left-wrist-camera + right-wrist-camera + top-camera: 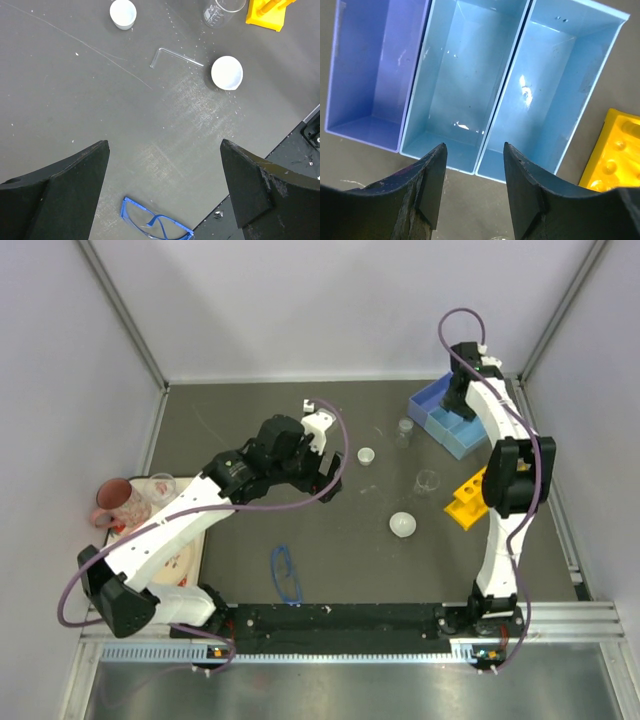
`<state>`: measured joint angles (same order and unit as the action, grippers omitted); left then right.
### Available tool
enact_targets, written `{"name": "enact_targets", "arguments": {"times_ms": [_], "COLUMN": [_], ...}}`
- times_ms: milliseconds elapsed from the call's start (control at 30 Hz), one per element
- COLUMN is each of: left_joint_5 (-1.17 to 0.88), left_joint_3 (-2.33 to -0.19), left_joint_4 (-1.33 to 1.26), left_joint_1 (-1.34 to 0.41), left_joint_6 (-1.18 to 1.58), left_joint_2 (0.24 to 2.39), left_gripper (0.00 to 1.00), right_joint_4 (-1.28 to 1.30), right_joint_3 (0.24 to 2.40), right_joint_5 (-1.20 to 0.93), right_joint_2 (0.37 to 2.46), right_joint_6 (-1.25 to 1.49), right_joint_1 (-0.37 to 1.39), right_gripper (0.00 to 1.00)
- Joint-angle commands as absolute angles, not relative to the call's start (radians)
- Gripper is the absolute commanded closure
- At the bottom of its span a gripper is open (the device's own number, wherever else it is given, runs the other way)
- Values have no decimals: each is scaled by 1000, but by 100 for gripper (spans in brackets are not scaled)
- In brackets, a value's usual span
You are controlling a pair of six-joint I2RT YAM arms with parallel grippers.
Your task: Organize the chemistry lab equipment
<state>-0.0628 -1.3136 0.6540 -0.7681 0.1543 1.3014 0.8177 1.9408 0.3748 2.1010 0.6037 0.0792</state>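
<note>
My left gripper (323, 481) hovers open and empty over mid-table; in its wrist view (165, 185) the blue-framed goggles (155, 222) lie below between the fingers. Farther off are a thin bent clear tube (172, 54), two white dishes (123, 13) (227, 72), a beaker (222, 11) and the yellow rack (270, 12). My right gripper (458, 400) is open and empty above the light-blue tray (445, 425), whose three compartments (520, 50) hold nothing. The top view shows the goggles (286, 573), dishes (366, 455) (402, 525), beakers (405, 428) (427, 482) and rack (468, 498).
A dark-pink mug (112, 502) and a clear cup (160, 487) stand at the left edge. A pink plate (183, 562) lies partly under the left arm. The enclosure walls stand close behind the tray. The rack (617, 155) lies just in front of the tray.
</note>
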Motion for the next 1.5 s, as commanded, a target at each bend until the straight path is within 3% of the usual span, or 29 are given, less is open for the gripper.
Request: {"name": "enact_targets", "arguments": {"times_ms": [0, 400, 600, 800, 1133, 1467], "left_joint_5": [-69, -101, -91, -83, -61, -32], "left_joint_3": [-1292, -1261, -1264, -1259, -1267, -1269], "left_joint_4": [620, 611, 617, 623, 641, 650], "left_joint_1": [-764, -764, -764, -764, -764, -764], "left_joint_6": [146, 163, 160, 161, 156, 155], "left_joint_2": [1256, 1232, 1224, 1221, 1212, 1190], "left_gripper": [2, 2, 2, 2, 2, 2], "right_joint_4": [813, 813, 813, 811, 813, 851], "right_joint_3": [1976, 1965, 1959, 1957, 2003, 2201], "right_joint_5": [419, 433, 423, 422, 485, 526], "right_joint_2": [2149, 2209, 2230, 2241, 2200, 2109], "right_joint_6": [627, 667, 678, 681, 640, 578], "right_joint_1": [109, 117, 117, 117, 118, 132], "right_gripper": [50, 53, 83, 100, 100, 100]}}
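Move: The right hand hovers half open over the triple bin tray. The paired rims between the two light-blue bins, near their closest end, lie about 6 cm below and 1 cm left of it; the whole tray's middle is some 5 cm ahead, 8 cm down. The yellow rack sits about 15 cm back and 5 cm right, the beaker 13 cm back and 10 cm left. From the left hand the rims lie roughly 25 cm ahead, 34 cm right and 17 cm lower. The right hand sinks about 5 cm, easing a centimetre left and tipping slightly steeper, until its half-open fingers straddle the two touching rims between the light-blue bins near their closest end, and there it closes fully and pinches them together. After a short hold it goes up again by about 4 cm, drifting about a centimetre forward as it climbs, with the rims still between the fingertips. ##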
